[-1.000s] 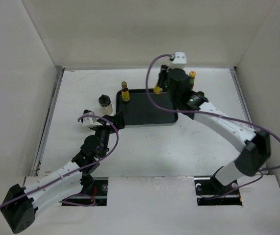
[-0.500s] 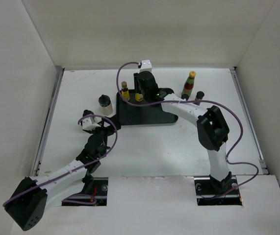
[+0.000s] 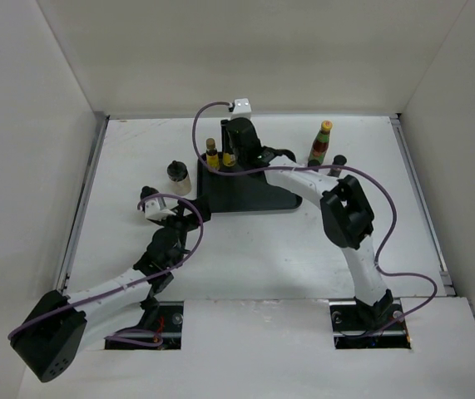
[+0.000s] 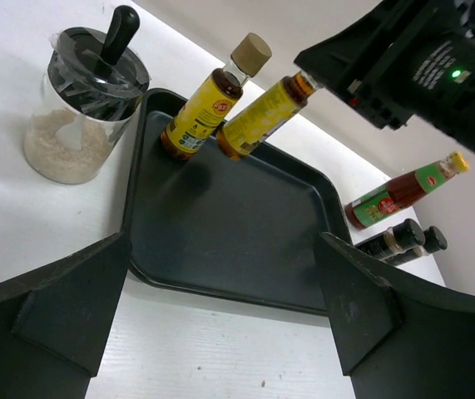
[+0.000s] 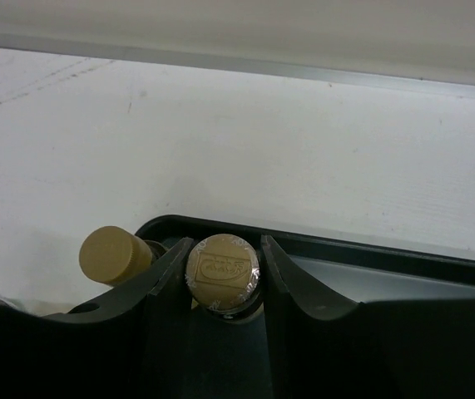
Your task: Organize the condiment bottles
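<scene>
A yellow-labelled bottle (image 3: 211, 155) stands in the far left corner of the black tray (image 3: 258, 193). Right beside it is a second yellow-labelled bottle (image 4: 262, 116), with my right gripper (image 3: 231, 150) shut on its tan cap (image 5: 222, 270). The first bottle's cap (image 5: 112, 255) shows just left of my fingers (image 5: 166, 274). My left gripper (image 4: 220, 278) hangs open over the table at the tray's near left corner, holding nothing. A cream jar (image 3: 178, 177) stands left of the tray. A red bottle (image 3: 321, 143) and dark bottles (image 4: 403, 241) stand to its right.
White walls close in the table on three sides. The right arm's purple cable (image 3: 212, 116) loops above the tray's far edge. The right arm (image 3: 320, 187) lies across the tray's right side.
My right gripper has carried the yellow-labelled bottle leftwards from the tray's far right to beside the first bottle. The left arm has shifted only slightly.
</scene>
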`<state>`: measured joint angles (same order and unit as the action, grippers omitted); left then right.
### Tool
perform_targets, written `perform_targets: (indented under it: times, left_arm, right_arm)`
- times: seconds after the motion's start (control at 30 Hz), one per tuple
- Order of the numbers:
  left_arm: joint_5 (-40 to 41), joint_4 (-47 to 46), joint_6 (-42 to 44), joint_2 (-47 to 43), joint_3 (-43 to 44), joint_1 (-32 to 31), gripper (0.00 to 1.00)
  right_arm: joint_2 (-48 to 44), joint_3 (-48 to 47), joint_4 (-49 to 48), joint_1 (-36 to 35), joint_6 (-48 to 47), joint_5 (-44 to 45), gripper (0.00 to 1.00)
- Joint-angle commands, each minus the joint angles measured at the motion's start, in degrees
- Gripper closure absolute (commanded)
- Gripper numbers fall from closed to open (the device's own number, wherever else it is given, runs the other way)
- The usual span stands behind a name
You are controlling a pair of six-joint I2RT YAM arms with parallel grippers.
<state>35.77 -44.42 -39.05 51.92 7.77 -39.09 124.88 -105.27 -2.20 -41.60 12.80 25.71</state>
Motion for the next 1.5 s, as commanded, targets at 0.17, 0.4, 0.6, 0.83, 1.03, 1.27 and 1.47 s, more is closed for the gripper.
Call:
perform_targets:
  times: [0.17,0.4,0.6,0.83,1.03,1.27,1.47]
  left_arm:
    - [-1.84,-3.48,-1.56,2.39,0.23,-0.06,0.07]
    - [-2.37,-4.44,-1.82,3.01,-0.04,0.03,0.07]
    - [-2.37,-4.36,-1.82,2.92,-0.04,0.03,0.07]
    - [-2.54,-3.92,-1.82,2.04,-0.04,0.03,0.07]
    - [-3.60,-3.91,-1.73,3.27,0.49,-0.85,0.07]
    - [-3.34,-4.44,-1.30,5.56,1.54,-3.22,0.07]
    - [-2.98,-4.79,-0.85,7.58,2.25,-3.84,0.07]
  right_arm:
    - [2.12,-3.10,-5.71,0.52,-0.23,-0.58,0.71]
    - [2.91,-2.22,-6.15,0.25,0.03,-0.23,0.62]
    - [0.02,-0.73,-6.50,0.25,1.35,0.39,0.36]
    - [-11.74,6.47,-6.85,0.52,1.79,1.62,0.24]
    - [-29.40,27.63,-10.55,5.86,3.11,3.20,0.17]
    - [-39.27,45.50,-4.58,17.20,6.18,2.59,0.08]
    - [-34.89,46.13,-4.40,20.99,6.36,-4.62,0.06]
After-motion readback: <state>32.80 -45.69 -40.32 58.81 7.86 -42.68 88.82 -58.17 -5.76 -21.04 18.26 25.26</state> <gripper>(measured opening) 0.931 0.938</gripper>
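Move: The right hand holds the yellow-labelled bottle just over its place on the tray, straight below, with the tray floor about 15 cm under the hand. The matching bottle stands some 5 cm left, level fore and aft. The near black-capped shaker is about 27 cm right and 4 cm back; the red sauce bottle is some 29 cm right and 3 cm ahead. For the left hand, that tray place lies about 19 cm ahead and 12 cm right. The right hand lowers the held bottle about 3 cm onto the tray beside its twin, pauses and opens its fingers to let go, then backs off and climbs some 12 cm clear before swinging about 26 cm right across the tray and sinking towards the near black-capped shaker, turning roughly 20 degrees clockwise with the fingers wide open. The left hand, empty and open, eases about 3 cm down and as far right in front of the tray. ##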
